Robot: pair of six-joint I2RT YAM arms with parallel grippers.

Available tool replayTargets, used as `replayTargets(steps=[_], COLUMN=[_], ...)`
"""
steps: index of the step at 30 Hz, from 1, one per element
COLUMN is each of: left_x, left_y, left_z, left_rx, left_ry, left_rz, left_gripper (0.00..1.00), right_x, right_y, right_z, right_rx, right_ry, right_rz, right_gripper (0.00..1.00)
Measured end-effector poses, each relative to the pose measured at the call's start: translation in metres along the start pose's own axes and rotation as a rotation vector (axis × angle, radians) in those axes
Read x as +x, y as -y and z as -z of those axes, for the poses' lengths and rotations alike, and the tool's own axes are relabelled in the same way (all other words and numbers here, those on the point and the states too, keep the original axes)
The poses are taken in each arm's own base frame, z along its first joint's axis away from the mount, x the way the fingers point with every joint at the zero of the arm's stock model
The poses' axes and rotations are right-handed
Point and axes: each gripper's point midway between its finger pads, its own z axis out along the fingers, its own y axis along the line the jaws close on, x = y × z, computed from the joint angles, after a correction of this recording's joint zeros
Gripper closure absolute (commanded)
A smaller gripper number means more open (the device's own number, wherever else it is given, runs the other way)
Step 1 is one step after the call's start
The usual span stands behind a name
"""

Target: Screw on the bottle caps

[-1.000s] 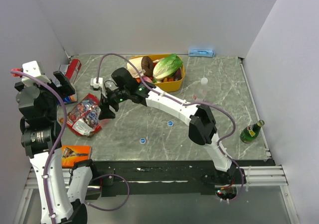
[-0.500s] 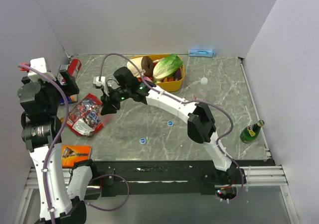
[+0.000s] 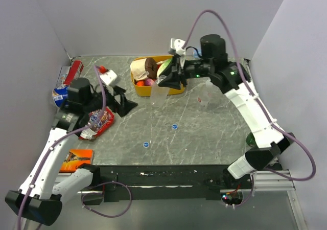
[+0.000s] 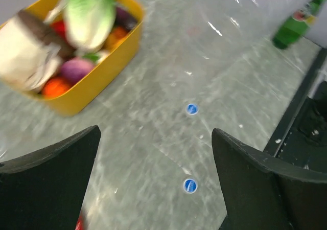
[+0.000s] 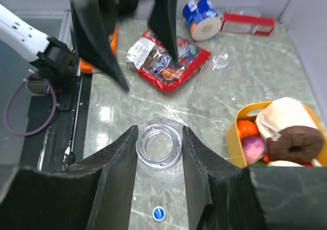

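Note:
My right gripper is shut on the neck of a clear bottle, which stands upright with its mouth open; a blue bottle cap lies on the table below it. From above, that gripper holds the bottle beside the yellow tub. A second clear bottle stands to the right. Another stands by the snack packet. Two blue caps lie mid-table. My left gripper hangs open to the left, with both caps ahead of its gripper.
A yellow tub of toy food stands at the back centre. A red snack packet, a blue can, a red box and an orange packet lie on the left. A dark green bottle stands at the right edge.
The right arm has left the snack packet at the left and now holds a clear bottle by the tub. The left arm has come down from the left wall over the table.

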Motion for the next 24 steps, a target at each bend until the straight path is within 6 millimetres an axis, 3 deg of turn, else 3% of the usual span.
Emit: replayTargets(steps=[2, 7, 12, 18, 24], left_x=[0.007, 0.026, 0.016, 0.017, 0.028], left_y=[0.018, 0.064, 0.073, 0.080, 0.088], left_z=[-0.011, -0.034, -0.049, -0.060, -0.076], left_rx=[0.063, 0.192, 0.206, 0.242, 0.300], left_ry=[0.014, 0.040, 0.109, 0.144, 0.116], left_rz=[-0.026, -0.093, -0.104, -0.084, -0.074], left_gripper=[0.04, 0.04, 0.04, 0.04, 0.03], right_x=[-0.011, -0.015, -0.007, -0.001, -0.013], right_y=[-0.005, -0.013, -0.019, -0.024, -0.026], right_z=[0.013, 0.014, 0.008, -0.001, -0.006], right_rx=[0.007, -0.037, -0.076, -0.106, -0.120], right_ry=[0.015, 0.009, 0.005, 0.027, 0.066], right_rz=[0.009, -0.039, -0.145, -0.236, -0.245], right_gripper=[0.89, 0.89, 0.90, 0.89, 0.89])
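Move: Some 12 cm to the left hand's right, about 2 cm ahead and slightly above, is the middle of the clear bottle hanging in the right fingers. The nearer blue cap lies about 4 cm back and 4 cm right of the left hand, the farther one about 5 cm ahead and 18 cm right, both some 28 cm below. From the right hand, the open left fingers are about 14 cm left, 3 cm back and 9 cm lower. Sweeping about 11 cm to its right and slowing on the way, the left hand goes to the hanging bottle, drifting some 3 cm back and 4 cm down while turning clockwise, its fingers staying wide open around the body. The right hand keeps its grip near the bottle's mouth, draws back nearly 3 cm and rolls about 15 degrees, swinging the lower end towards the robot. ##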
